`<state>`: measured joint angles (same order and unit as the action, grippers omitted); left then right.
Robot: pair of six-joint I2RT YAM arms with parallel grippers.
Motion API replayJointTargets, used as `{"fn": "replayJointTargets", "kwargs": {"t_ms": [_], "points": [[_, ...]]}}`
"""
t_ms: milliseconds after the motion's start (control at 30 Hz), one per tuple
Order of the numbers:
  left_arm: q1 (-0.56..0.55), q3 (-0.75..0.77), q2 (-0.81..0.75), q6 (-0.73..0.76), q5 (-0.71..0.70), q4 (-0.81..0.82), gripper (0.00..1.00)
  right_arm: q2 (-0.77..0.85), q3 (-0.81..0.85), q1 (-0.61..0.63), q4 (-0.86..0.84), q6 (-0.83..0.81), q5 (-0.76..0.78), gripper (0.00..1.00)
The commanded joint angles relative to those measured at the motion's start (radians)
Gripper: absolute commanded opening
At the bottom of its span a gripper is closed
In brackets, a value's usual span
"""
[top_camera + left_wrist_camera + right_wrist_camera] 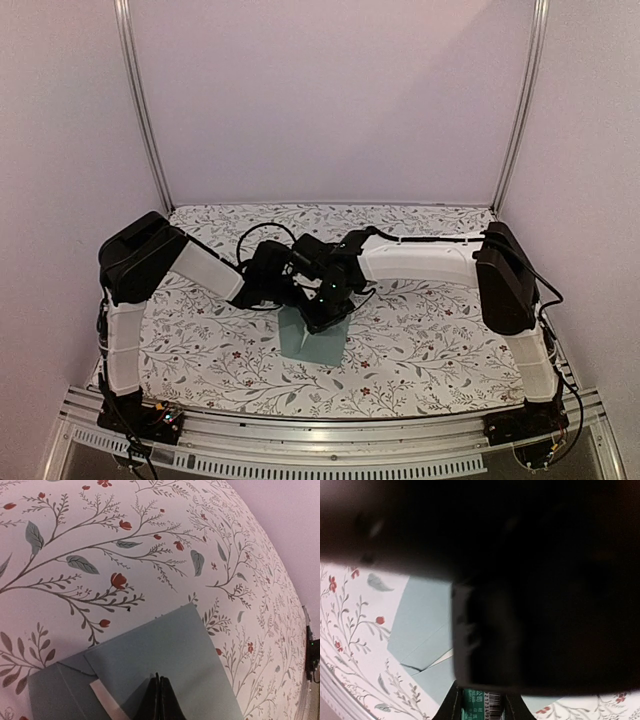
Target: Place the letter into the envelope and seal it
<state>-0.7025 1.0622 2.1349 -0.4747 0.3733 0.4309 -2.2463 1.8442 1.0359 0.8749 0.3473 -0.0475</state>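
The pale teal envelope (316,346) lies flat on the floral table near the front middle. It also shows in the left wrist view (170,647) and the right wrist view (417,617). My left gripper (160,695) is shut, its tips resting on the envelope's folded flap. A whitish strip (106,698) shows at the flap's edge. My right gripper (487,707) is shut on a green-and-white glue stick (487,702) just above the envelope. The left arm's dark body blocks most of the right wrist view. The tan letter is not visible. Both grippers meet over the envelope's far end (305,300).
The floral tablecloth (430,340) covers the table. Pale walls with metal posts (140,110) stand on three sides. A metal rail (330,440) runs along the front edge. Both forearms cross the middle of the table.
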Motion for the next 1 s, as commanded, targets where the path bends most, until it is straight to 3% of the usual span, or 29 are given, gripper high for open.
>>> {"fn": "replayJointTargets", "kwargs": {"t_ms": [0,300,567,767,967], "points": [[-0.014,-0.034,0.019,0.024,-0.007,-0.077,0.0,0.011,-0.041,0.064,0.001,-0.019,-0.127,0.0],[-0.015,-0.033,0.001,0.028,-0.001,-0.073,0.0,0.105,-0.1,0.057,-0.016,0.014,-0.003,0.0],[-0.014,-0.019,-0.091,0.064,-0.009,-0.116,0.0,0.325,-0.235,0.05,-0.106,0.01,-0.027,0.0],[-0.012,-0.003,-0.154,0.099,0.0,-0.135,0.14,0.509,-0.407,0.017,-0.18,0.02,-0.033,0.0],[-0.007,0.026,-0.216,0.157,0.019,-0.17,0.38,0.606,-0.527,-0.002,-0.256,0.028,-0.06,0.0]]}}
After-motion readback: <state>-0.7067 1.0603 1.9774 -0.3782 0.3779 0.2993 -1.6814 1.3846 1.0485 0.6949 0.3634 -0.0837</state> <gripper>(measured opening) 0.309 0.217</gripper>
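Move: The right hand, holding the glue stick, works low over the envelope. The near end of the open flap seam lies some 6 cm back and 3 cm left of it, 4 cm below; the envelope's middle is about 4 cm ahead and 1 cm left. The left gripper's shut fingertips rest about 10 cm ahead of the right hand, level with it sideways. From the left hand, the envelope's middle is about 6 cm back, just below. Back along the flap seam towards the envelope's near edge goes the right hand, about 3 cm and a touch left, glue stick low over the paper; it then sweeps up some 11 cm and 6 cm right, easing a little farther back and rolling about 15 degrees, left side rising, stick still gripped. The left fingertips, pinning the envelope at first, then rise about 5 cm off it and part to roughly a third open. ##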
